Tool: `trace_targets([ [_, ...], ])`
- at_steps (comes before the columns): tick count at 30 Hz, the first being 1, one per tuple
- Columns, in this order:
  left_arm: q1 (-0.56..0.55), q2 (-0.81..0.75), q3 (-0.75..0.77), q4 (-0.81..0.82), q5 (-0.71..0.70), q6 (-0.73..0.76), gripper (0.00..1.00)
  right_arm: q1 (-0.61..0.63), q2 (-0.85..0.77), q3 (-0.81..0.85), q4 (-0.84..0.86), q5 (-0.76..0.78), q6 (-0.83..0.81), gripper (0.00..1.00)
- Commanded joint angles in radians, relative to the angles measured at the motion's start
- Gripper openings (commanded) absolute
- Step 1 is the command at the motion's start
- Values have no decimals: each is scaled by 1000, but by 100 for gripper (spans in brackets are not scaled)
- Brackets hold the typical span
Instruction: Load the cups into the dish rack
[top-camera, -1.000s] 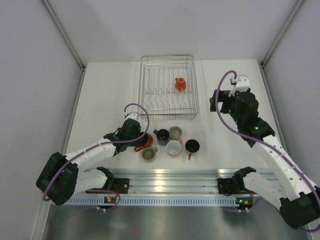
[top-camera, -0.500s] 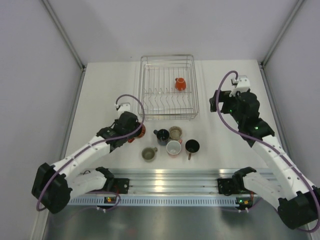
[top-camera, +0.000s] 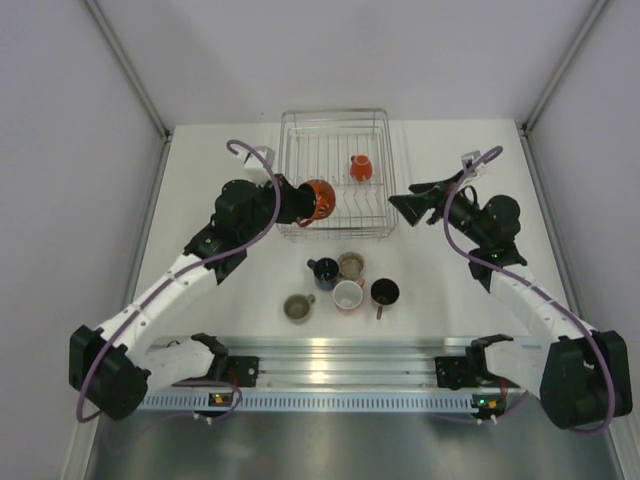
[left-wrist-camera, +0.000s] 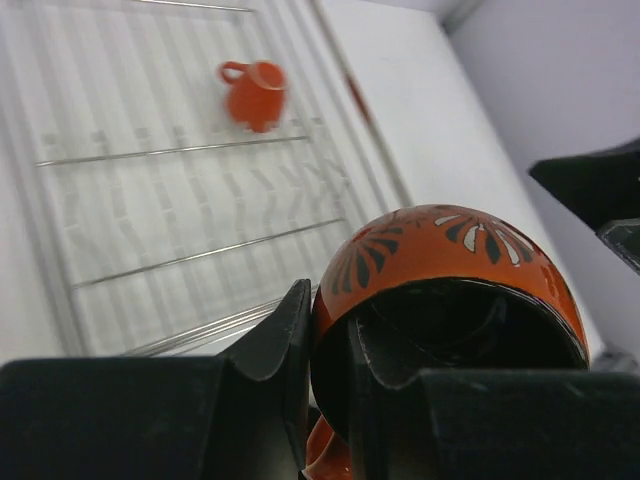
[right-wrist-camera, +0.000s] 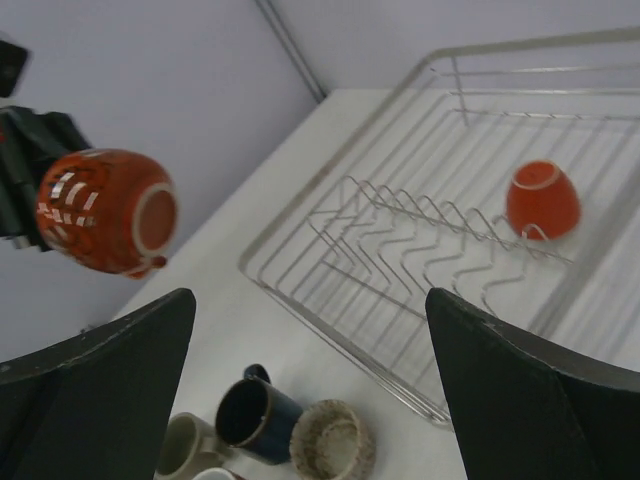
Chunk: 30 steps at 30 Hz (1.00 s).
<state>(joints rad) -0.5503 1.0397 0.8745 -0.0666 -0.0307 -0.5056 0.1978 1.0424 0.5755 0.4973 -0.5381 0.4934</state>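
My left gripper (top-camera: 300, 203) is shut on the rim of a patterned orange cup (top-camera: 319, 199), held in the air over the front left corner of the dish rack (top-camera: 292, 131). In the left wrist view one finger sits inside the orange cup (left-wrist-camera: 450, 270) and one outside. A second orange cup (top-camera: 360, 167) lies upside down inside the rack. On the table stand a dark blue cup (top-camera: 324, 272), a speckled beige cup (top-camera: 351, 265), a pink cup (top-camera: 348, 296), a black cup (top-camera: 384, 292) and an olive cup (top-camera: 298, 308). My right gripper (top-camera: 412, 199) hangs open to the right of the rack, holding nothing.
The rack's upright prongs (right-wrist-camera: 420, 225) fill its near half. Metal frame posts (top-camera: 125, 65) rise at the back corners of the white table. An aluminium rail (top-camera: 340, 355) with both arm bases runs along the near edge.
My left gripper lifted the patterned orange cup from beside the other cups and carried it up to the rack's front left corner. My right arm swung toward the rack.
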Motion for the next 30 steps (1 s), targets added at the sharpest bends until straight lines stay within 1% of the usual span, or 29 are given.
trace_targets([
  [1,18,121,73,407,395,-106,0,-6,54,-5,553,-261,274,99],
  [2,18,144,86,442,475,-152,0,-5,67,-3,607,-275,302,99],
  [3,18,167,105,527,518,-178,0,0,79,-2,706,-286,325,99],
  [4,20,212,115,563,544,-209,0,3,97,0,742,-301,364,99],
  [5,20,233,130,608,596,-274,0,6,108,4,780,-307,376,99],
  [6,21,256,138,645,618,-313,0,17,114,7,820,-313,387,99],
  [7,20,275,145,727,644,-354,0,23,120,10,828,-319,389,99],
  [8,20,310,149,770,670,-437,0,31,122,18,830,-321,381,99],
  [9,20,325,150,813,702,-479,0,44,122,20,828,-321,373,99],
  [10,20,338,150,905,713,-516,0,52,125,24,819,-322,360,100],
  [11,20,359,150,936,719,-575,0,58,125,32,813,-322,352,99],
  [12,20,367,150,965,730,-597,0,66,130,37,807,-326,349,99],
  [14,20,382,156,985,733,-629,0,74,134,41,817,-327,344,99],
  [18,18,411,156,985,724,-631,0,91,137,58,837,-336,359,99],
  [22,18,428,159,998,724,-642,0,114,146,83,799,-335,327,99],
  [30,12,439,159,998,715,-642,0,163,189,138,776,-321,303,99],
])
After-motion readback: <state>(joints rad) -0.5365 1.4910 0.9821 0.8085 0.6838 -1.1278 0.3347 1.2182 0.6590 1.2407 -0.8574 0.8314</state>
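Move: The left hand holds an orange cup by its wall; the open right gripper it is bound for waits about 27 cm to the right, nearly level with it. The dish rack's middle lies some 20 cm ahead of the left hand, 9 cm right and 24 cm below, and the blue mug 7 cm back, 6 cm right, 25 cm below. From the right hand, the held cup is roughly 24 cm left and 1 cm back; the racked cup is 20 cm ahead, 10 cm left, 22 cm below. The left arm keeps its grip on the orange cup and sweeps it some 13 cm right towards the right gripper, climbing about 8 cm, mostly after the sideways swing is well under way, while its wrist turns roughly 40 degrees clockwise and rolls its left side down, so the base faces the other hand. The right hand, fingers still wide open, rises about 11 cm as it draws back and goes left some 7 cm each, swinging some 30 degrees counter-clockwise and tipping its fingers up to face the cup, quick at first and then creeping in. ##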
